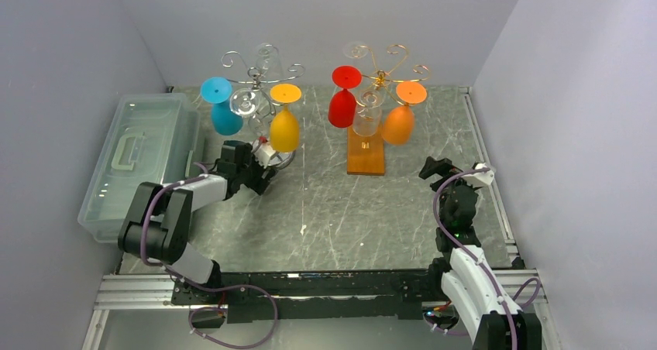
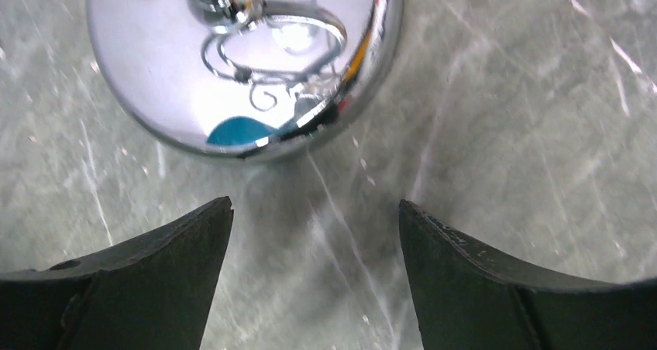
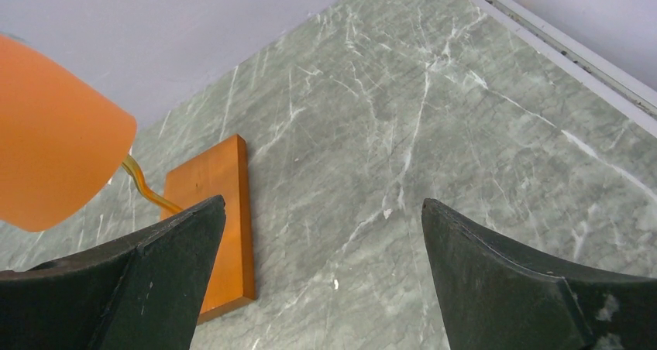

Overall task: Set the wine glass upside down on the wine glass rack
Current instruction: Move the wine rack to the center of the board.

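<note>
A silver wine glass rack [image 1: 256, 75] carries a blue glass [image 1: 225, 116], a clear wine glass [image 1: 245, 102] and a yellow glass [image 1: 284, 129], all hanging bowl down. My left gripper [image 1: 266, 173] sits low beside the rack's foot, open and empty. In the left wrist view the mirrored round foot [image 2: 240, 63] lies just beyond the open left gripper [image 2: 316, 204], not touching it. My right gripper [image 1: 434, 169] is open and empty, right of the gold rack [image 1: 380, 75]. In the right wrist view the right gripper [image 3: 324, 201] frames mostly bare table.
The gold rack stands on a wooden base [image 1: 366, 155] [image 3: 213, 211], with a red glass [image 1: 342, 106], a clear glass [image 1: 368, 114] and an orange glass [image 1: 398, 123] [image 3: 54, 133] hanging from it. A clear lidded plastic bin [image 1: 139, 160] sits at the left edge. Walls enclose three sides.
</note>
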`<state>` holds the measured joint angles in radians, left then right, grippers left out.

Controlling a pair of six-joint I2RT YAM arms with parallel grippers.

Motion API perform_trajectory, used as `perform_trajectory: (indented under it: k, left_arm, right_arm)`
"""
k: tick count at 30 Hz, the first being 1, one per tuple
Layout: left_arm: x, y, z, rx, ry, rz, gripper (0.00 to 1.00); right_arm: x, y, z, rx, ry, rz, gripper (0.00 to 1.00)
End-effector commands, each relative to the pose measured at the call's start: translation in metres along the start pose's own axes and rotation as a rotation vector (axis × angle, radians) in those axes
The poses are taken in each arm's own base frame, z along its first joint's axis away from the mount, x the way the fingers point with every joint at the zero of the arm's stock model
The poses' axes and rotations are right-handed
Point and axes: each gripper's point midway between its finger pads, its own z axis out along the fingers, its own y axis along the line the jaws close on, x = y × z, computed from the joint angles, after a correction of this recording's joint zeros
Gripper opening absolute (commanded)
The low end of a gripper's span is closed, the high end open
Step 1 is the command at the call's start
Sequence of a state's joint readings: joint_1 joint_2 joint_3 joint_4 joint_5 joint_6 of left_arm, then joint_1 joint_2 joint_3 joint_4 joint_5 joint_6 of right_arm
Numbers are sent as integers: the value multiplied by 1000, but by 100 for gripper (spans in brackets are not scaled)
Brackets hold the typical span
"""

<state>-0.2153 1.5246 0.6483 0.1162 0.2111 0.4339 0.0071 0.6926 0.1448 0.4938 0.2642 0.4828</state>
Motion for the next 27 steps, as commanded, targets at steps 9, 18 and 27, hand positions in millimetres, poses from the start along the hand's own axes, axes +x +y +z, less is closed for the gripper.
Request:
perform_trajectory:
  k: [9, 18, 27]
  left_arm:
    - [-3, 24, 38, -83, 10, 1, 80]
    - [-1, 30, 58, -91, 101, -37, 79]
    - [-7, 38, 67, -85, 158, -65, 81]
  right_arm:
    - [-14, 7, 2, -20, -58, 60, 100]
    - [-12, 8, 2, -28, -63, 71, 100]
    - [-4, 7, 4, -34, -51, 83, 100]
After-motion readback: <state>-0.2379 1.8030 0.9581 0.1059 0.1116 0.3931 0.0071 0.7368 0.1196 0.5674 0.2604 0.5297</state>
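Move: About 10 cm ahead of the left hand and 3 cm to its right stands the round silver base of the wine rack, roughly 1 cm below it. The blue glass hangs some 7 cm ahead, 5 cm left and 22 cm higher, the yellow glass 7 cm ahead, 9 cm right and as high. The gold rack's wooden base is around 8 cm ahead and 28 cm right, also 1 cm lower. From the right hand, the silver base lies about 14 cm ahead, 42 cm left and 14 cm below. Sliding level and low over the table, the left hand goes forward about 8 cm and slightly right, slowing partway and then driving on. Its fingers stay wide open, slanting down, and the two tips meet the near rim of the silver base and push the wine rack forward. ##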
